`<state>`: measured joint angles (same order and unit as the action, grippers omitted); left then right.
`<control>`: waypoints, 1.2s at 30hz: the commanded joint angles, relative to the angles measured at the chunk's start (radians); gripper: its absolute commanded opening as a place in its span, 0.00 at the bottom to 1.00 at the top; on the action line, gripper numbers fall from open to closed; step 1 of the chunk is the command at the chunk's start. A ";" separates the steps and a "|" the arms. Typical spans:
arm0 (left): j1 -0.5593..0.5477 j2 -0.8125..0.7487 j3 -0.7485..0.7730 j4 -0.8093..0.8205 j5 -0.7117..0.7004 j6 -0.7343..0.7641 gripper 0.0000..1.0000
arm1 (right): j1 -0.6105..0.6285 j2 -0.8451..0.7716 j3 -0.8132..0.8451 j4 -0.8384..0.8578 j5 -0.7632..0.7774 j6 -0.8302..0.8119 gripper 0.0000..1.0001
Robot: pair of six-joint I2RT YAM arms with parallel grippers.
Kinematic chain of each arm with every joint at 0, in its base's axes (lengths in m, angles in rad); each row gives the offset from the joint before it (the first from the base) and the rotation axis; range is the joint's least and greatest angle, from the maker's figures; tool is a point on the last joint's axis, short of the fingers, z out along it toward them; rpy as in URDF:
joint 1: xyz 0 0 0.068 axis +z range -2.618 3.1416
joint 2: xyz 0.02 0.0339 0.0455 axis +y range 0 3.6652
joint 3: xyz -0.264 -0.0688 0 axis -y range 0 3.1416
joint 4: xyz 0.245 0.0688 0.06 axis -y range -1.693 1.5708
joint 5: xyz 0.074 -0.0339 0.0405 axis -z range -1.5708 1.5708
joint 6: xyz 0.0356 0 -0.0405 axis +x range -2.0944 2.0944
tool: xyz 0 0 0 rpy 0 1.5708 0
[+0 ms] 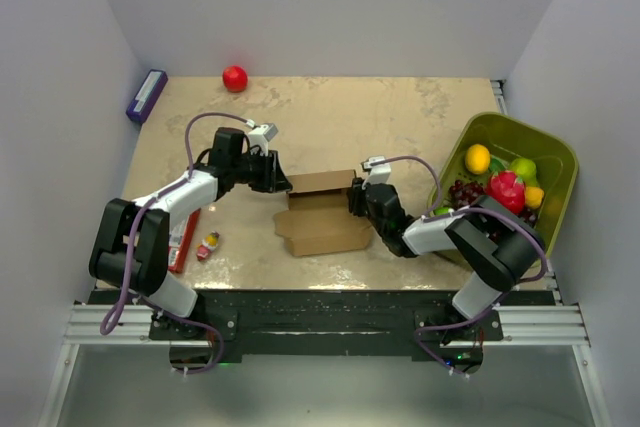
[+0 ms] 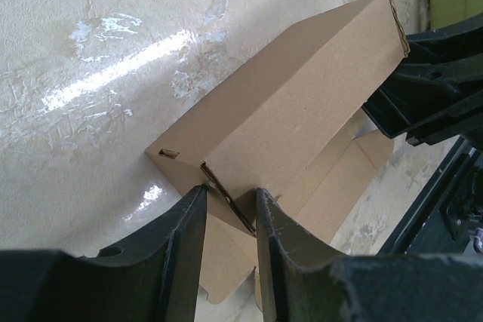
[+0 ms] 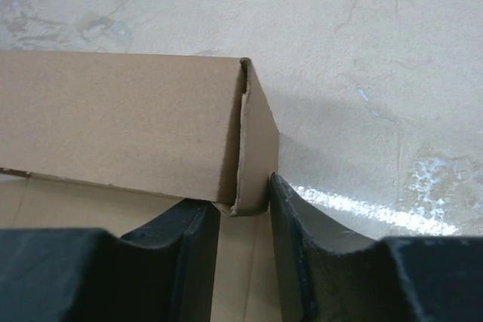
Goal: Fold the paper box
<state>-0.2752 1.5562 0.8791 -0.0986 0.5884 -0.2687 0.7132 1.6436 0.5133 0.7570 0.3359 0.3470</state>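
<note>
The paper box (image 1: 325,212) is plain brown cardboard, partly folded, lying at the table's middle with one long wall raised at the back and a flat panel in front. My left gripper (image 1: 284,183) is at its left end. In the left wrist view the jaws (image 2: 230,200) are closed on the end flap of the box (image 2: 302,103). My right gripper (image 1: 356,201) is at its right end. In the right wrist view the jaws (image 3: 243,205) pinch the folded end wall of the box (image 3: 121,118).
A green basket (image 1: 556,154) of fruit stands at the right. A red ball (image 1: 235,78) and a small purple box (image 1: 146,95) lie at the back left. A red flat pack (image 1: 183,242) and a small bottle (image 1: 209,245) lie near the left arm.
</note>
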 commanded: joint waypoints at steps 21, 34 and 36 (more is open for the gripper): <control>0.010 -0.001 0.009 -0.029 0.018 0.043 0.48 | 0.031 0.047 0.053 -0.031 0.201 0.076 0.00; 0.011 -0.322 -0.075 0.026 -0.160 0.140 0.76 | 0.029 0.056 0.272 -0.468 0.105 0.090 0.00; 0.008 -0.370 -0.104 0.045 -0.165 0.160 0.78 | 0.028 0.056 0.301 -0.521 0.085 0.089 0.00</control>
<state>-0.2726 1.2877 0.8207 -0.1089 0.4683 -0.1703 0.7437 1.6871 0.7296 0.4274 0.4759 0.4114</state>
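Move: Between the left hand's part-open fingertips sits the left corner of the paper box, about 1 cm ahead; the raised wall's middle is some 7 cm to the right and 1 cm ahead. The right hand straddles the box's right corner flap, about 1 cm ahead of its hand point. From the right hand, the wall's middle lies about 6 cm left and 3 cm ahead, and the flat open panel 6 cm left, 5 cm back and 4 cm lower. Closing fully on the right corner flap, one finger inside and one outside, the right hand pinches it while turning about 8 degrees clockwise and easing 1 cm right, then goes about 1.5 cm forward and as far back left, still gripping. Late on, the left hand opens wide, lets go of the left corner and lifts about 6 cm, drawing 2.5 cm left as its fingers tip up. ##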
